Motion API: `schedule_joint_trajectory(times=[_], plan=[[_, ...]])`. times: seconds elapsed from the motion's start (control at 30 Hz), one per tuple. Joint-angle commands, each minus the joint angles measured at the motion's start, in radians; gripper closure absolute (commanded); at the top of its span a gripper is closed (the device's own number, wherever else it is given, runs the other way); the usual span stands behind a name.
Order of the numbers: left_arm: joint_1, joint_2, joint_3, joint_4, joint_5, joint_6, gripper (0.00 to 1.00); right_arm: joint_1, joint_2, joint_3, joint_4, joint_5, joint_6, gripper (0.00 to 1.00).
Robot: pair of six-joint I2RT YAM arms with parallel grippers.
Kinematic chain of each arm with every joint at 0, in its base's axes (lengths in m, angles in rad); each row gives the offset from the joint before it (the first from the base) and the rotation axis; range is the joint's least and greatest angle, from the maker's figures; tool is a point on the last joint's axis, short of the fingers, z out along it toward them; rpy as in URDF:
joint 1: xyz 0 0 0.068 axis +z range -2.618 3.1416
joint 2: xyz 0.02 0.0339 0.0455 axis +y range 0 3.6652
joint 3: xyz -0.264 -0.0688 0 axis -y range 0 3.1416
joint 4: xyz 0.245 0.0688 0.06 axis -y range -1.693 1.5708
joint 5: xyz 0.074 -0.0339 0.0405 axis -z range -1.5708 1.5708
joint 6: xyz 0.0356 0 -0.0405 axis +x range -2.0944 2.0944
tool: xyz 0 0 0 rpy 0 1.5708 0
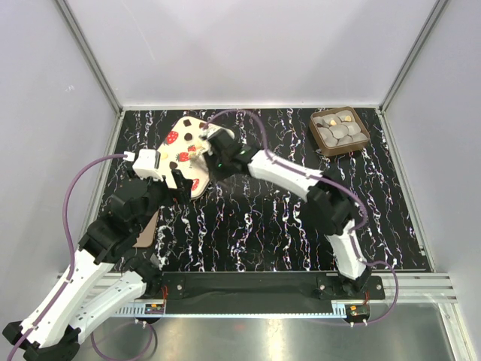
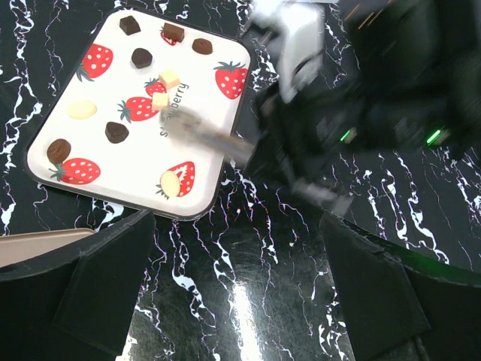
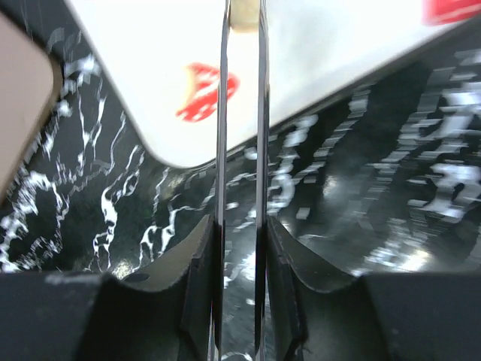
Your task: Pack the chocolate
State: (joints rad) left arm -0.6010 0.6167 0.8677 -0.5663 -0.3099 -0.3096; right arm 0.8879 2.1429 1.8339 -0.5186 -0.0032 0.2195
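Observation:
Most of the chocolate, small brown and cream pieces, lies on the cream strawberry lid, near both grippers; a square brown tray (image 1: pixel 324 144) at the back right of the table holds grey cups, only a few with chocolate. My right gripper (image 1: pixel 213 153) (image 3: pixel 241 222) reaches over the right edge of the cream strawberry lid (image 1: pixel 183 147) (image 2: pixel 98 128) (image 3: pixel 338 53). Two thin metal blades (image 3: pixel 223 113) run along its fingers with a narrow gap between them, and their tips leave the picture. My left gripper (image 1: pixel 179 183) (image 2: pixel 237 259) hovers open just in front of the lid, holding nothing.
A flat tan piece (image 1: pixel 146 234) (image 2: pixel 34 246) (image 3: pixel 21 98) lies left of the lid beside my left arm. Grey walls and metal rails (image 1: pixel 113 105) close in the black marbled tabletop (image 1: pixel 263 226).

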Motion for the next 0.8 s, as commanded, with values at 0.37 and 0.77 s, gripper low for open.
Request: schedule_joint_trajectory(times=[0.37, 0.77], plan=[[0.004, -0.005, -0.006, 0.063, 0.003, 0.009, 0.01, -0.581, -0.462, -0.2, -0.056, 0.048, 0.0, 0.66], [0.004, 0.002, -0.004, 0.062, 0.005, 0.009, 0.01, -0.883, -0.37, -0.162, -0.1, 0.115, -0.019, 0.66]])
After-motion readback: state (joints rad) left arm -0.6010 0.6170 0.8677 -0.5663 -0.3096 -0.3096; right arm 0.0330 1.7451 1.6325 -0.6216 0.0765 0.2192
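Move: The right gripper already holds a pale chocolate low over the strawberry tray. The middle of the brown box lies roughly 46 cm to its right, 14 cm ahead and 2 cm lower. In the box, a brown chocolate sits about 39 cm right and 16 ahead. The tray's middle is about 3 cm ahead, 1 left and 4 below. From the idle left gripper, the box is around 25 cm ahead, 51 right and 18 below. Carry the pinched pale chocolate off the tray with the right gripper, sweeping about 42 cm right and 13 cm forward to the brown box. Arc up some 13 cm on the way, then begin to sink as you come above the box's left part; swing the wrist some 50 degrees clockwise and keep the fingers closed on the piece. ##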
